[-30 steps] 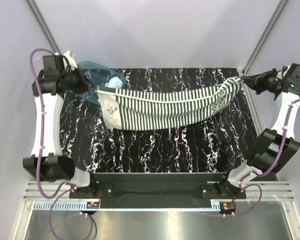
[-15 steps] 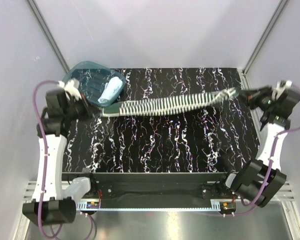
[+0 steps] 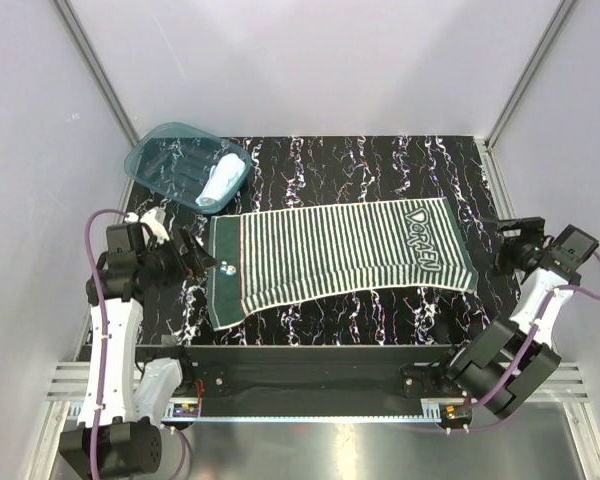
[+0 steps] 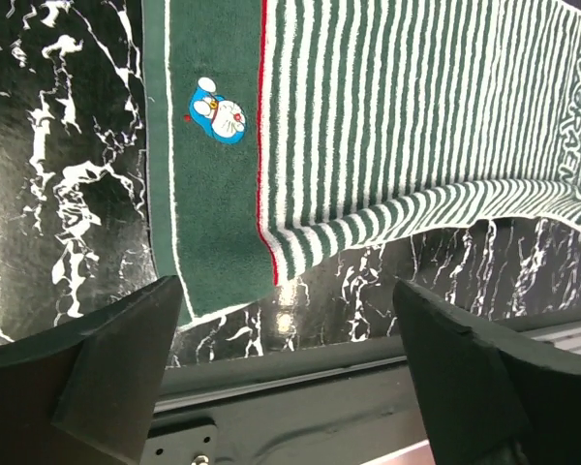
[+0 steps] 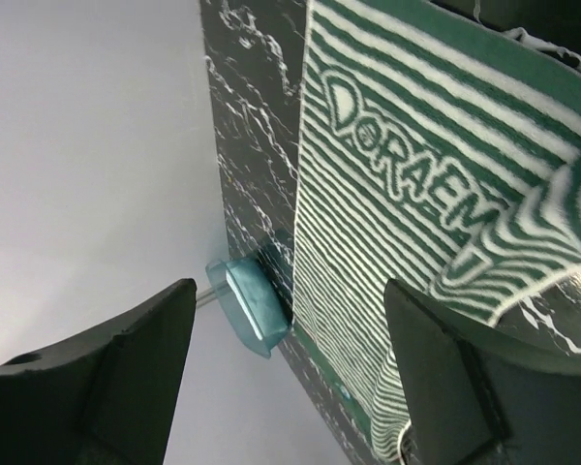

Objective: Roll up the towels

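Observation:
The dark green-and-white striped towel [image 3: 340, 255] lies spread flat across the black marbled table [image 3: 310, 165]. Its white lettering [image 3: 425, 238] is at the right end, and a green band with a small cartoon patch [image 4: 218, 109] is at the left end. The pale blue towel [image 3: 220, 180] sits rolled up in a teal basket. My left gripper [image 3: 195, 255] hangs open just off the towel's left edge, with nothing between its fingers [image 4: 87, 368]. My right gripper [image 3: 505, 255] is open beside the lettered end [image 5: 416, 194], also holding nothing.
The teal translucent basket [image 3: 165, 160] stands at the table's far left corner and also shows in the right wrist view [image 5: 252, 300]. Grey walls and frame posts close in the back and sides. A black rail [image 3: 310, 365] runs along the near edge.
The striped towel was held stretched in the air between both shut grippers. It now lies flat on the table. Both grippers have opened, let go of it and moved lower and nearer.

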Motion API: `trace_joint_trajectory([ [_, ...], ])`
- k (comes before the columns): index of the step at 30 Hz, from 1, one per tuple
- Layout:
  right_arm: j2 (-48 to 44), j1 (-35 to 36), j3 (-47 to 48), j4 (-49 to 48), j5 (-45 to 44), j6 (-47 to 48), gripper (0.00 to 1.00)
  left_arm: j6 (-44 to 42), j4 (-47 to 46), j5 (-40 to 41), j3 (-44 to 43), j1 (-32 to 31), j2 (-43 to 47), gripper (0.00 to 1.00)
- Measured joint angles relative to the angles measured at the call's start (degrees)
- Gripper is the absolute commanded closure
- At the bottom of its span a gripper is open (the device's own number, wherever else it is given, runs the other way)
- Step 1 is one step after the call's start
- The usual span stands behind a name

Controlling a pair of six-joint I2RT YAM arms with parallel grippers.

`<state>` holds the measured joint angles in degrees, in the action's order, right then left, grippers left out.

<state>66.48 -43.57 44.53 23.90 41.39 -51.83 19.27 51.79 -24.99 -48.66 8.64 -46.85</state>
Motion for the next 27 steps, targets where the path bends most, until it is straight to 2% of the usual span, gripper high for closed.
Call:
trace_joint_trajectory([
  [7,-1.2,1.7,5.7,1.2,-2.9,3.8,0.19,0.7,-3.4,0.6,-0.1,0.1,-3.7,0.01],
  [9,-0.4,5.3,6.4,2.0,-4.5,5.1,0.19,1.5,-5.1,0.5,0.0,0.0,-5.0,0.01],
  [12,2.5,14.7,8.7,5.1,-10.3,8.1,0.18,2.9,-6.7,1.3,0.2,-1.8,-5.2,0.01],
  [16,2.9,24.7,8.5,8.5,-17.5,9.9,0.18,5.1,-7.2,4.3,2.6,-8.3,-3.3,0.01],
  [21,3.0,35.2,9.0,13.0,-27.5,11.0,0.17,9.4,-1.1,10.5,4.0,-17.4,-1.5,0.01],
  [27,4.1,45.7,14.0,17.7,-36.1,13.0,0.20,15.4,4.5,15.8,4.4,-22.7,-2.0,0.01],
])
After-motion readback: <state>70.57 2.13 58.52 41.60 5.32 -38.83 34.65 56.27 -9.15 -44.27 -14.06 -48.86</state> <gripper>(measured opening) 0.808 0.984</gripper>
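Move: The left hand is about 16 cm above the table, with the striped towel's near-left corner some 12 cm back and 1 cm right of it; the cartoon face lies about 4 cm ahead and 4 cm right. From the right hand, equally high, the towel's near edge under the lettering is roughly 13 cm left and 8 cm back; the lettering is 13 cm left and 5 cm ahead, the near-right corner 9 cm straight back. Leftward, about 14 cm, the right hand swings in from beyond the towel's right end over the lettering, rising a little first and then sinking, while it rolls its left side down, turns counter-clockwise and tips down. The left hand drifts slightly forward, then reverses back, down and right towards the near-left corner, some 5 cm lower by the end, its fingers tipping down. Both grippers stay open and touch nothing. ##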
